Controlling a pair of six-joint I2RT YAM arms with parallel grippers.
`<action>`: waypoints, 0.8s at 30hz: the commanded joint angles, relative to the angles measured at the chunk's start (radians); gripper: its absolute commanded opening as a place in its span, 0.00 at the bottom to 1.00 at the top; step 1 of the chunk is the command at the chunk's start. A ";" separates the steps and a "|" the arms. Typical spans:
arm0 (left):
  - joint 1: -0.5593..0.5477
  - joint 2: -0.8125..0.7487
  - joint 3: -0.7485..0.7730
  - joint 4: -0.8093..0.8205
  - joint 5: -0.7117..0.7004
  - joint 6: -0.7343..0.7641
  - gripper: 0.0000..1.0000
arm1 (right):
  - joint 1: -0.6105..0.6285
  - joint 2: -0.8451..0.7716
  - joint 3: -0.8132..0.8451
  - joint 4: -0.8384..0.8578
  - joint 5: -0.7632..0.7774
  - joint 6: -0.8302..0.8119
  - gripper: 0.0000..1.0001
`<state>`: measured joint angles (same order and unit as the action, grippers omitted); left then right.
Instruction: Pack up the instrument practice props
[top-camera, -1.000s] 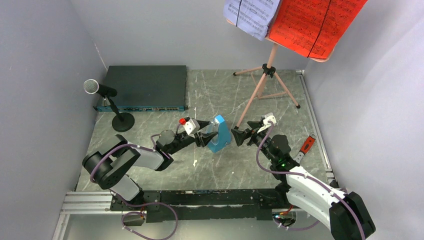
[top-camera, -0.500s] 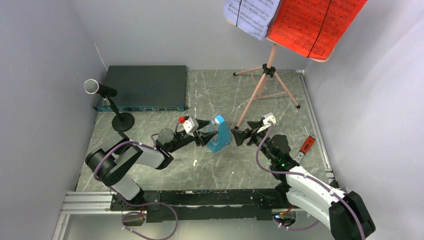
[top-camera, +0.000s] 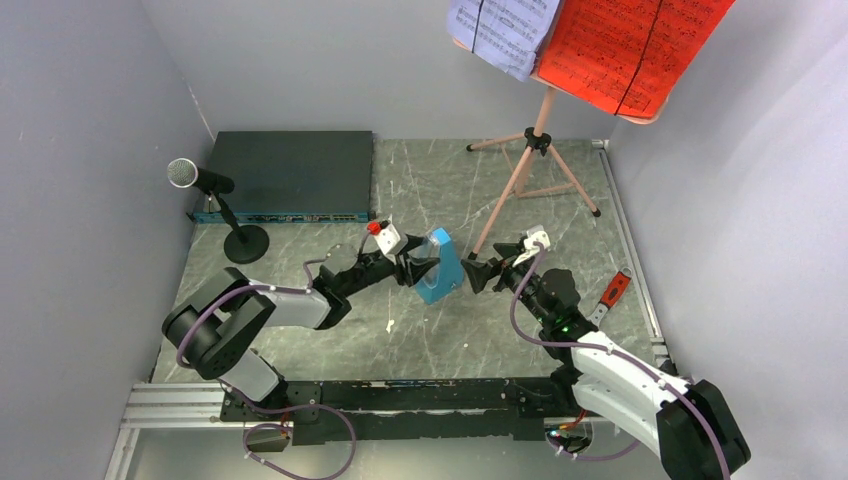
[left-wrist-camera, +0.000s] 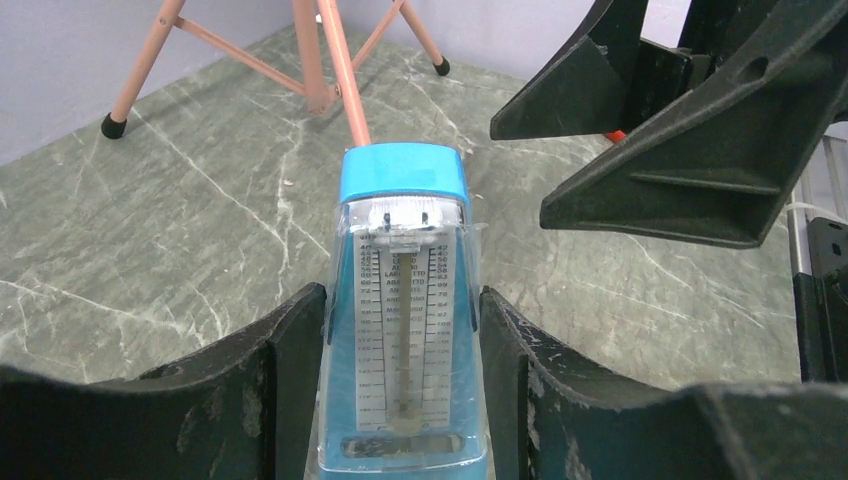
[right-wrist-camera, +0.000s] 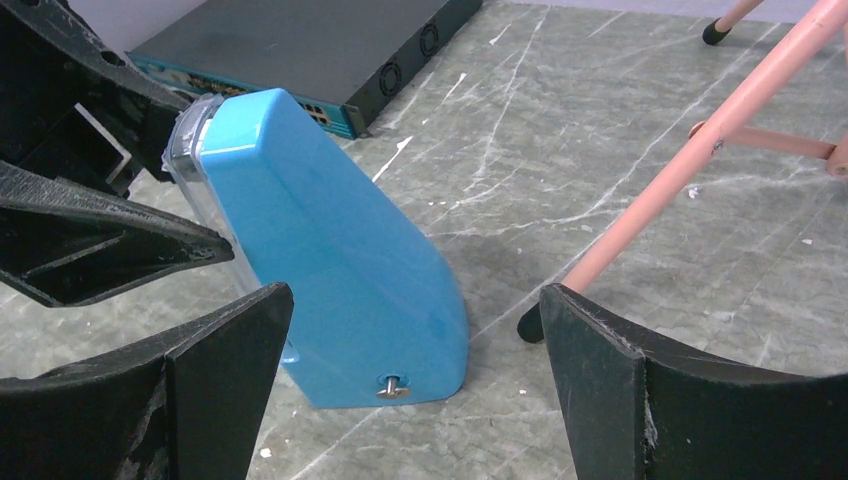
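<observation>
The small blue pyramid metronome (top-camera: 438, 265) stands mid-table, leaning toward the left arm in the right wrist view (right-wrist-camera: 340, 290). My left gripper (top-camera: 415, 268) is shut on it, one finger (left-wrist-camera: 290, 350) pressed against each side of its clear front (left-wrist-camera: 405, 330). My right gripper (top-camera: 480, 275) is open just right of the metronome, its jaws wide apart, short of the blue back (right-wrist-camera: 415, 292). The black microphone (top-camera: 182, 173) stands on its round base at the left. The pink music stand (top-camera: 530, 165) at the back holds a red sheet (top-camera: 630, 45) and a lavender sheet (top-camera: 505, 30).
A large flat black electronics box (top-camera: 285, 175) lies at the back left. A red-handled tool (top-camera: 615, 290) lies by the right rail. One foot of the pink tripod (right-wrist-camera: 530, 325) rests close to my right gripper's far finger. Grey walls enclose three sides.
My left arm has moved only a little, still gripping the metronome. The right arm has barely moved.
</observation>
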<state>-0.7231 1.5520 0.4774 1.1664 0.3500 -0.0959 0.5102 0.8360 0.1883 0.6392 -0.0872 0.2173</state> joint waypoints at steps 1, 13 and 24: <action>-0.001 0.001 0.033 -0.226 -0.027 0.047 0.56 | 0.001 0.009 0.011 0.063 -0.027 -0.016 1.00; -0.011 0.013 0.081 -0.368 -0.043 0.058 0.58 | 0.002 0.006 0.174 -0.103 -0.149 -0.001 1.00; -0.014 0.022 0.100 -0.390 -0.032 0.038 0.59 | 0.108 0.189 0.428 -0.274 -0.017 0.023 1.00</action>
<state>-0.7326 1.5471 0.5903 0.9565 0.3340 -0.0685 0.5636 0.9688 0.5404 0.4217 -0.1684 0.2382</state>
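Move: The blue metronome's middle is roughly 7 cm left, 2 cm ahead and 4 cm below the open right hand; the clear cover against its front lies about 9 cm left and 1 cm ahead, some 2 cm below. The music stand's nearest foot is straight ahead about 8 cm, some 14 cm down. From the left hand, which pinches the cover, the metronome's middle is about 3 cm right, 2 cm ahead and 4 cm below. The clear cover, still pinched by its sides in the left fingers, is pushed some 2 cm forward and to the right against the metronome's front, the wrist rolling slightly. The right hand, kept wide open, first barely moves, then climbs about 7 cm and swings left about 5 cm beside the metronome to near its top, turning a little counter-clockwise. ##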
